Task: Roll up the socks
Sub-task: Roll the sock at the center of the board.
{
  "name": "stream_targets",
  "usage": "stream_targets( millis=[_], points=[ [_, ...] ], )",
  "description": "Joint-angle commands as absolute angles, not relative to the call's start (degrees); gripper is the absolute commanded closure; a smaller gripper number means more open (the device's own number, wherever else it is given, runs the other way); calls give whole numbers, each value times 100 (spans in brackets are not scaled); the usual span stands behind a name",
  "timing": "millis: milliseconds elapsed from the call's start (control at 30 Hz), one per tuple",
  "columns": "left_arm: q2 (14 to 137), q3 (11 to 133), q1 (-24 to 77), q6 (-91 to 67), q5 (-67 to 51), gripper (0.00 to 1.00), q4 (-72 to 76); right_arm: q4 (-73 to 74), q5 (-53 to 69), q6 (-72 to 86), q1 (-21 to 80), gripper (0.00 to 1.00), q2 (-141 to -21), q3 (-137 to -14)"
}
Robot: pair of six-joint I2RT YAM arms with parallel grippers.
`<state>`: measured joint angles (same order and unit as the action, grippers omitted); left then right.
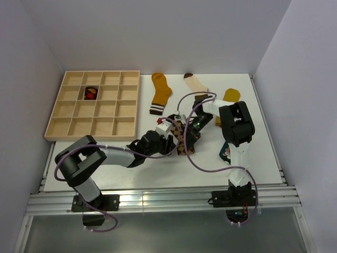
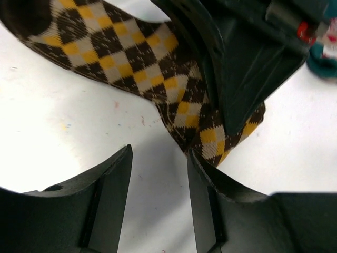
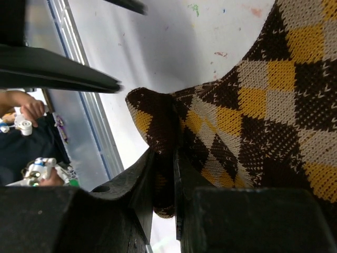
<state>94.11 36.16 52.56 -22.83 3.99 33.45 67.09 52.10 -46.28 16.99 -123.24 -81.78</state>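
Observation:
A brown, orange and cream argyle sock (image 1: 184,141) lies on the white table between my two grippers. My right gripper (image 3: 164,155) is shut on a pinched fold at the sock's (image 3: 263,105) end. In the left wrist view its dark finger presses on the toe end of the argyle sock (image 2: 131,58). My left gripper (image 2: 158,176) stands open just short of that end, with only bare table between its fingers (image 2: 113,182). From above, the left gripper (image 1: 169,138) and right gripper (image 1: 190,132) nearly meet over the sock.
A wooden compartment tray (image 1: 93,134) sits at the back left with one rolled sock (image 1: 91,93) in it. A mustard sock (image 1: 160,92), a cream sock (image 1: 196,83) and a yellow sock (image 1: 230,96) lie at the back. A teal sock (image 1: 225,153) lies by the right arm.

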Motion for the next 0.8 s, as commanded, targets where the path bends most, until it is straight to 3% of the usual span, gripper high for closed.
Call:
stream_targets(
  millis=[0,367,767],
  points=[
    [9518,3893,5282,-1776,-157,48,3937,6970,5230,-4535,1600,90,-12489,-8376],
    [10406,4922,5282,-1661,1484,46,4049,6610,5019,-4272,1538,90,-12463,-8218],
    [11557,5686,4975,-2583,1380,47,3534,6653,4975,-4078,1521,90,-12463,-8279]
  ],
)
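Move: Some 5 cm ahead of the empty left hand, 4 cm to its right and about 5 cm below lies the middle of the argyle sock. The orange sock lies about 22 cm ahead of that hand and 5 cm to its left, the cream striped sock some 23 cm ahead and 12 cm to its right. The right hand already has the argyle sock's near end pinched, with the sock's middle about 7 cm ahead and 3 cm to its left. Swinging forward about 8 cm and to the right some 4 cm, the left hand first rises a couple of centimetres, then sinks about 5, bringing its still half-open fingers in beside the right gripper, low over the argyle sock; contact can't be made out. The right hand barely shifts and keeps its pinch on the near end. ##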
